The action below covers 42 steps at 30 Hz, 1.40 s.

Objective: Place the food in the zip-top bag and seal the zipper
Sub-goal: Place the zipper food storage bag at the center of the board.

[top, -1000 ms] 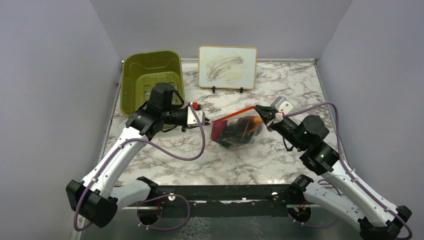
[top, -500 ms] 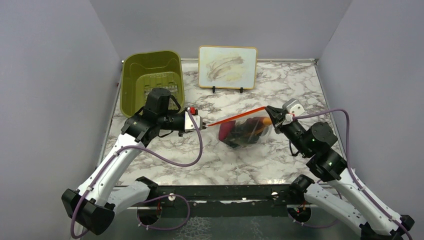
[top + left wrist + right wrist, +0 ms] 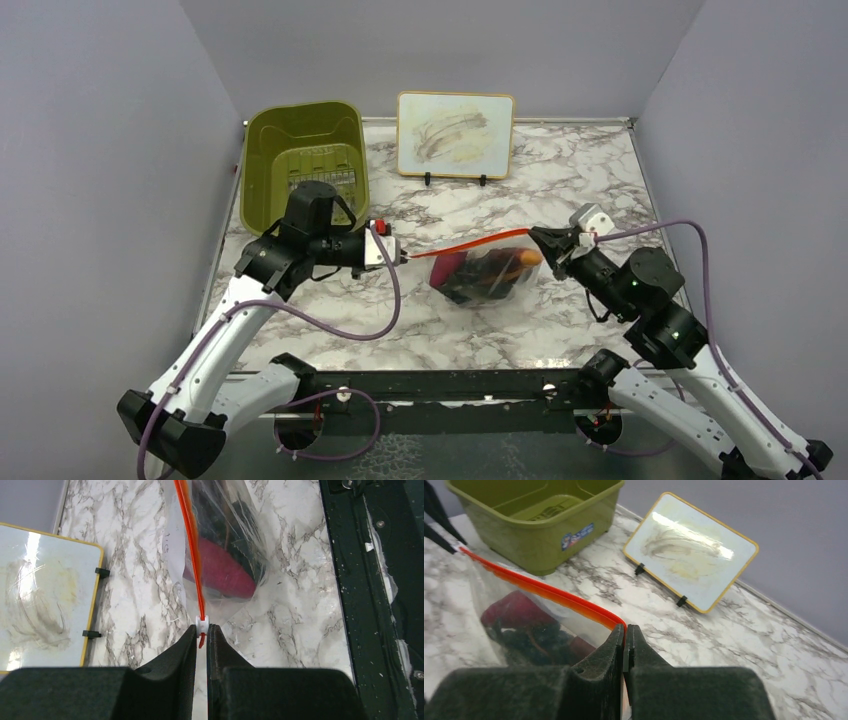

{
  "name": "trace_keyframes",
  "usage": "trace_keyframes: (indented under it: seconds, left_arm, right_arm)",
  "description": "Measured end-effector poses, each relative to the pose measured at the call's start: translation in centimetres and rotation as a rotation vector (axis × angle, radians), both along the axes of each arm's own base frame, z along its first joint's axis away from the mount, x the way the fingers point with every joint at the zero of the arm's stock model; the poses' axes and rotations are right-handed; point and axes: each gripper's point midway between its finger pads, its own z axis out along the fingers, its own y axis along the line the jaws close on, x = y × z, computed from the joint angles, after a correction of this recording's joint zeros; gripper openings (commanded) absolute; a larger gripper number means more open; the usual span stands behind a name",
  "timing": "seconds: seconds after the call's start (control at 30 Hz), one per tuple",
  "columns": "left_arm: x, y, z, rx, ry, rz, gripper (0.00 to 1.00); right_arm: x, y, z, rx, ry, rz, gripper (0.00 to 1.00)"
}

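Observation:
The clear zip-top bag (image 3: 487,275) hangs stretched between both grippers just above the marble table. The food (image 3: 470,278) lies inside it: a pink-purple piece (image 3: 220,572), dark grapes (image 3: 235,535) and an orange end (image 3: 526,258). The orange-red zipper (image 3: 468,242) runs taut from left to right. My left gripper (image 3: 401,255) is shut on the white slider (image 3: 201,624) at the zipper's left end. My right gripper (image 3: 540,238) is shut on the bag's right corner, where the zipper (image 3: 574,602) ends at its fingertips (image 3: 616,632).
An olive-green bin (image 3: 300,155) stands at the back left, close behind the left arm. A small yellow-framed board (image 3: 455,133) stands on clips at the back centre. The dark base rail (image 3: 440,385) runs along the near edge. Grey walls close in on three sides.
The two grippers have drawn apart, the left one leftward and nearer, the right one rightward. The zipper between them shows longer and tauter, and the bag has shifted slightly right.

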Motion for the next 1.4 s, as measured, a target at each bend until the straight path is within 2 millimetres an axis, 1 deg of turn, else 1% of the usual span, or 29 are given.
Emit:
trace_keyframes:
  seconds: [0.03,0.1,0.2,0.33,0.4,0.43,0.5,0.6,0.7,0.77,0.83,0.9,1.07,1.27,1.4]
  left_arm:
    - [-0.3,0.1,0.1,-0.003,0.001,-0.001,0.00]
    - [-1.0,0.4,0.6,-0.013,-0.008,-0.005,0.00]
    - [-2.6,0.8,1.6,-0.046,-0.040,-0.030,0.00]
    - [-4.9,1.0,2.5,-0.097,-0.065,-0.087,0.00]
    - [-5.8,0.9,2.4,-0.116,-0.054,-0.121,0.00]
    - [-6.0,0.8,2.2,-0.119,-0.046,-0.132,0.00]
    - [-5.9,0.7,1.3,-0.107,-0.011,-0.134,0.00]
    - [-4.8,0.5,-1.0,-0.064,0.079,-0.103,0.00]
    - [-3.1,0.0,-3.8,-0.014,0.171,-0.055,0.00]
    - [-2.1,-0.2,-5.1,0.007,0.215,-0.021,0.01]
    - [-1.2,-0.5,-5.6,0.009,0.238,0.010,0.01]
    - [0.0,-0.8,-5.7,0.000,0.235,0.048,0.00]
    - [3.0,-1.5,-5.8,-0.023,0.218,0.136,0.00]
    - [6.8,-2.2,-7.9,0.014,0.247,0.218,0.00]
    - [9.1,-2.4,-8.2,0.019,0.235,0.270,0.00]
  right_arm:
    - [-0.4,0.1,0.2,0.009,0.010,0.018,0.01]
    - [-2.0,0.5,0.8,0.043,0.038,0.082,0.01]
    - [-5.0,0.8,1.9,0.114,0.083,0.186,0.01]
    - [-9.2,0.5,2.8,0.235,0.135,0.300,0.01]
    - [-10.5,0.4,2.6,0.295,0.171,0.333,0.01]
    - [-10.9,0.4,2.3,0.323,0.192,0.338,0.01]
    - [-10.9,0.6,1.0,0.369,0.245,0.331,0.01]
    - [-9.5,1.0,-1.7,0.414,0.324,0.273,0.01]
    - [-7.4,1.3,-4.9,0.417,0.369,0.194,0.01]
    - [-5.7,1.6,-7.1,0.393,0.404,0.130,0.01]
    - [-4.2,1.6,-8.6,0.371,0.430,0.065,0.01]
    - [-2.9,1.6,-9.4,0.353,0.433,0.015,0.01]
    - [-0.6,1.6,-9.9,0.301,0.385,-0.049,0.01]
    - [2.5,1.5,-11.0,0.218,0.341,-0.143,0.01]
    - [4.1,1.5,-11.7,0.167,0.311,-0.185,0.01]
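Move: The filled zipper bag hangs by its two zipper corners, already pinched in both hands; its food is about 17 cm right of and 15 cm below the left hand, and 10 cm left of and 18 cm below the right. The board's middle lies some 16 cm ahead and 9 cm right of the left hand, 27 cm down; from the right hand, 14 cm ahead, 17 cm left and 30 cm down. The whiteboard stands about 20 cm beyond that middle. The zipper bag, still pinched at both corners, is first swung back and slightly up, about 6 cm by the left hand and 11 by the right, then taken forward and down: the left ends some 9 cm ahead of its start, the right 4, both roughly 8 to 12 cm lower, drawing slightly together. The left wrist turns counter-clockwise about 15 degrees; the right finishes tipped down and slightly clockwise. ##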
